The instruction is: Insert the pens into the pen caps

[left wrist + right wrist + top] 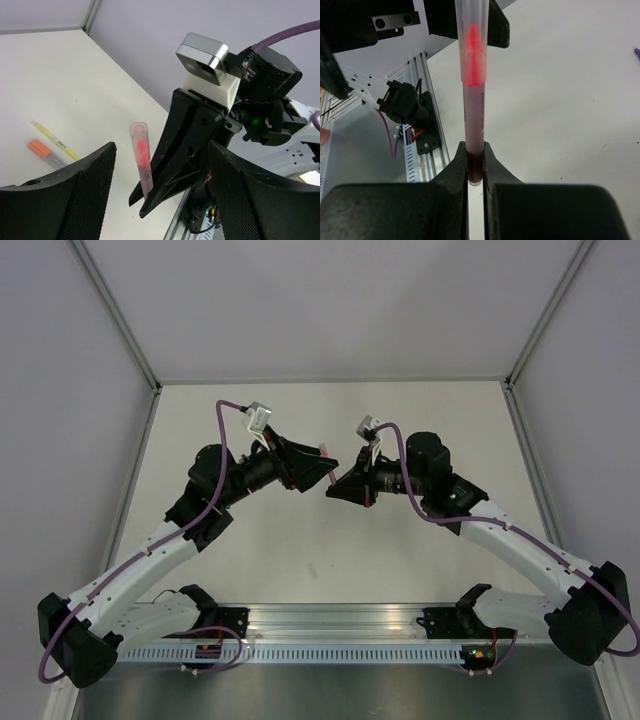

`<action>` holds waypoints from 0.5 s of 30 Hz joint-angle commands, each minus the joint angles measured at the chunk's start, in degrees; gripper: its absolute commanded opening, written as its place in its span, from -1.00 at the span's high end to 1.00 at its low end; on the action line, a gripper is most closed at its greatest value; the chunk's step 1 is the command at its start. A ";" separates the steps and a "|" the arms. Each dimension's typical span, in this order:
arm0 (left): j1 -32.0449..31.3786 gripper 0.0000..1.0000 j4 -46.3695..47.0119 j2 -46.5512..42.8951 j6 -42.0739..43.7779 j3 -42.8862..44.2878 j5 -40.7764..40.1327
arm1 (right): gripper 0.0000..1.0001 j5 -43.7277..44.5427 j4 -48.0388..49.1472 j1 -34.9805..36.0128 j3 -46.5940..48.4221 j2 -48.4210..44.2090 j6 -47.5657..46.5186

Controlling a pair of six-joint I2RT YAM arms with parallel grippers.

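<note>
My right gripper (pixel 472 148) is shut on the lower end of the red-pink pen (pixel 472 100), which stands out beyond its fingers. The pen's far end is translucent, and a red core shows through it (pixel 141 150). My left gripper (pixel 162 150) is open, its two pads wide apart on either side of the pen (pixel 145 175) without touching it. From above, the two grippers meet at mid-table, left (pixel 318 468) and right (pixel 338 488). A pale yellow pen (pixel 52 141) lies on the table, with an orange and grey block beside it. A dark purple pen tip (pixel 636 51) shows at the right wrist view's edge.
The white table (pixel 330 560) is closed in by grey walls on three sides. An aluminium rail (pixel 340 625) with the arm bases runs along the near edge. Purple cables (pixel 222 440) loop over both arms.
</note>
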 commanded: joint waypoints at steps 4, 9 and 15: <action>0.18 -0.52 0.11 -0.06 2.88 1.45 -3.16 | 1.00 0.17 3.44 0.47 -0.48 -3.11 -0.67; 0.18 -0.32 3.45 0.55 1.83 0.13 -1.49 | 1.00 -0.80 4.23 0.82 -0.65 -2.93 0.12; 0.18 -0.09 6.79 3.19 -0.28 0.04 1.93 | 1.00 -0.63 4.32 1.26 -0.65 -2.49 0.30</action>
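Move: The pink pen's cap stands upright just off the open left fingers, about 3 cm ahead and 2 cm to the right of the left hand, at its height; the right hand already grips the pen near its foot, so the cap is some 8 cm above that hand, 1 cm ahead and 1 cm left. On the table some 32 cm below the left hand, an orange marker lies about 15 cm ahead and 10 cm right, with a yellow pen 2 cm farther out and 4 cm farther right. The left hand eases forward about 1 cm, hardly turning, and narrows its wide-open fingers around the upper part of the pink pen, one finger on each side, still well short of shut; whether either one touches yet can't be made out. Meanwhile the right hand keeps its pinch on the pen's foot and lifts it some 1.5 cm, drawing back a little under 1 cm, so the cap comes deeper between the left fingers. ##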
